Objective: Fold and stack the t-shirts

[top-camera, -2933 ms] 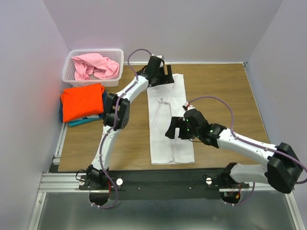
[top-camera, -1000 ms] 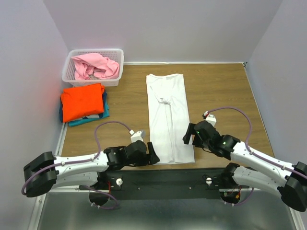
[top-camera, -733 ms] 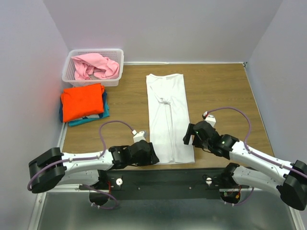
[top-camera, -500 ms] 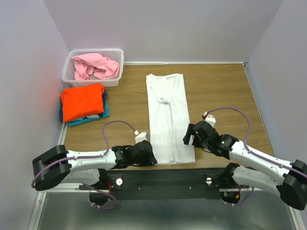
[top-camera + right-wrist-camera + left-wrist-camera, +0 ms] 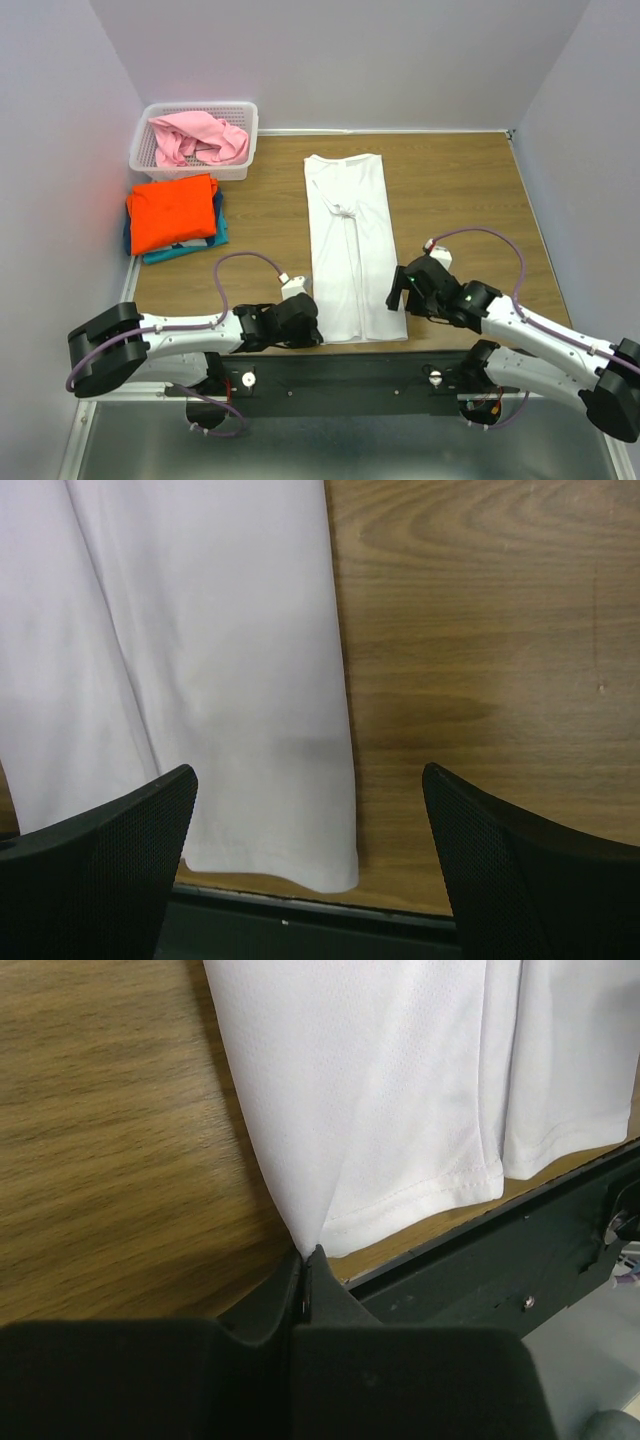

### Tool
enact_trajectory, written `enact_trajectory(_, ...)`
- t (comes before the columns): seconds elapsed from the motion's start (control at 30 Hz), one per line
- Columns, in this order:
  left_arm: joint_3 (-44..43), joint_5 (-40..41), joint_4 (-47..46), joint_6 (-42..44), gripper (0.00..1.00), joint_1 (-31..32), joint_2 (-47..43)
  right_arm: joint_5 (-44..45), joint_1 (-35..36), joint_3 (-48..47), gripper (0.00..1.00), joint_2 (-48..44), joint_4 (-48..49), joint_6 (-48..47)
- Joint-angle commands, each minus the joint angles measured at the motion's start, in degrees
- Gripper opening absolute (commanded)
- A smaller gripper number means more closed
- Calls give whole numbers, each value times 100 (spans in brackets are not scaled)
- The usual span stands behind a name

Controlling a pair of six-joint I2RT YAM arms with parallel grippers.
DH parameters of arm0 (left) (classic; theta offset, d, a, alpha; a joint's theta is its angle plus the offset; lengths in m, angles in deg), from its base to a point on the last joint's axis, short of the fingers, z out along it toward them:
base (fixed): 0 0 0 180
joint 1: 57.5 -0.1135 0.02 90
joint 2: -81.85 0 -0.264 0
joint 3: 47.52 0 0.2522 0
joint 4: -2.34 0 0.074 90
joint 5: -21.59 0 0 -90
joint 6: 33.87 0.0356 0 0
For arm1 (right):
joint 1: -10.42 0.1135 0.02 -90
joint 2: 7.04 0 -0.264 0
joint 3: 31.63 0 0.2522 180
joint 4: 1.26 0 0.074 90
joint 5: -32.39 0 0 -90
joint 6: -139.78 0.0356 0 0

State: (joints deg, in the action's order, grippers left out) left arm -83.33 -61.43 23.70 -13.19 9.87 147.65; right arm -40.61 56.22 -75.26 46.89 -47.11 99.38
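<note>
A white t-shirt (image 5: 350, 240), folded lengthwise into a long strip, lies flat in the middle of the table. My left gripper (image 5: 312, 326) sits low at its near left corner, shut on the hem corner (image 5: 330, 1222), which rises into the closed jaws (image 5: 308, 1260). My right gripper (image 5: 398, 298) hovers open over the near right corner (image 5: 335, 865), with one fingertip (image 5: 150, 810) over the cloth and the other over bare wood. A folded orange t-shirt (image 5: 172, 212) rests on a teal t-shirt (image 5: 182, 251) at the left. A pink t-shirt (image 5: 200, 138) lies crumpled in the basket.
The white lattice basket (image 5: 140, 152) stands at the back left, against the wall. A black rail (image 5: 340, 375) runs along the near table edge, just below the white shirt's hem. Bare wood (image 5: 460, 190) lies to the right of the shirt.
My left gripper moved toward the near edge to the white shirt's near left corner and closed on it. My right gripper drifted slightly toward the near edge and stayed open.
</note>
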Motion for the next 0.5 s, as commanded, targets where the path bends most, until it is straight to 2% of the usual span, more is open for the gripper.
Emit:
enact_trajectory(0.0, 51, 93, 137, -12, 0, 39, -129, -792, 17, -151, 100, -225, -719, -38)
enact_trajectory(0.1, 51, 128, 128, -11, 0, 39, -129, -1241, 8, -20, 100, -243, -772, 84)
enact_trajectory(0.33, 86, 189, 84, 59, 0, 39, -217, -1576, 8, 244, 99, 135, -675, 384)
enact_trajectory(0.47, 121, 216, 84, 50, 0, 30, -261, -1603, 8, 323, 94, 153, -684, 427)
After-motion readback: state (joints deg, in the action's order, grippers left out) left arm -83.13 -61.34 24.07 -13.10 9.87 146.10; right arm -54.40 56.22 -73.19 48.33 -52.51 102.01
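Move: The t-shirt's near-right corner lies about 8 cm back from the open right gripper, hardly off to either side and some 5 cm below. The slit in the hem is roughly 10 cm left of that corner, the near-left corner about 19 cm left of it, and the table's near edge 3 cm behind it. The left gripper already pinches the near-left corner; from there the near-right corner is some 20 cm to the right, level with it. Draw the right gripper back about 5 cm over the t-shirt's right edge towards the near-right corner, sinking some 2 to 3 cm, mostly in the later half. Tip the fingers about 15 degrees closer to straight down as you go and leave them wide open. Hold the left gripper in place, still pinching the near-left corner. ##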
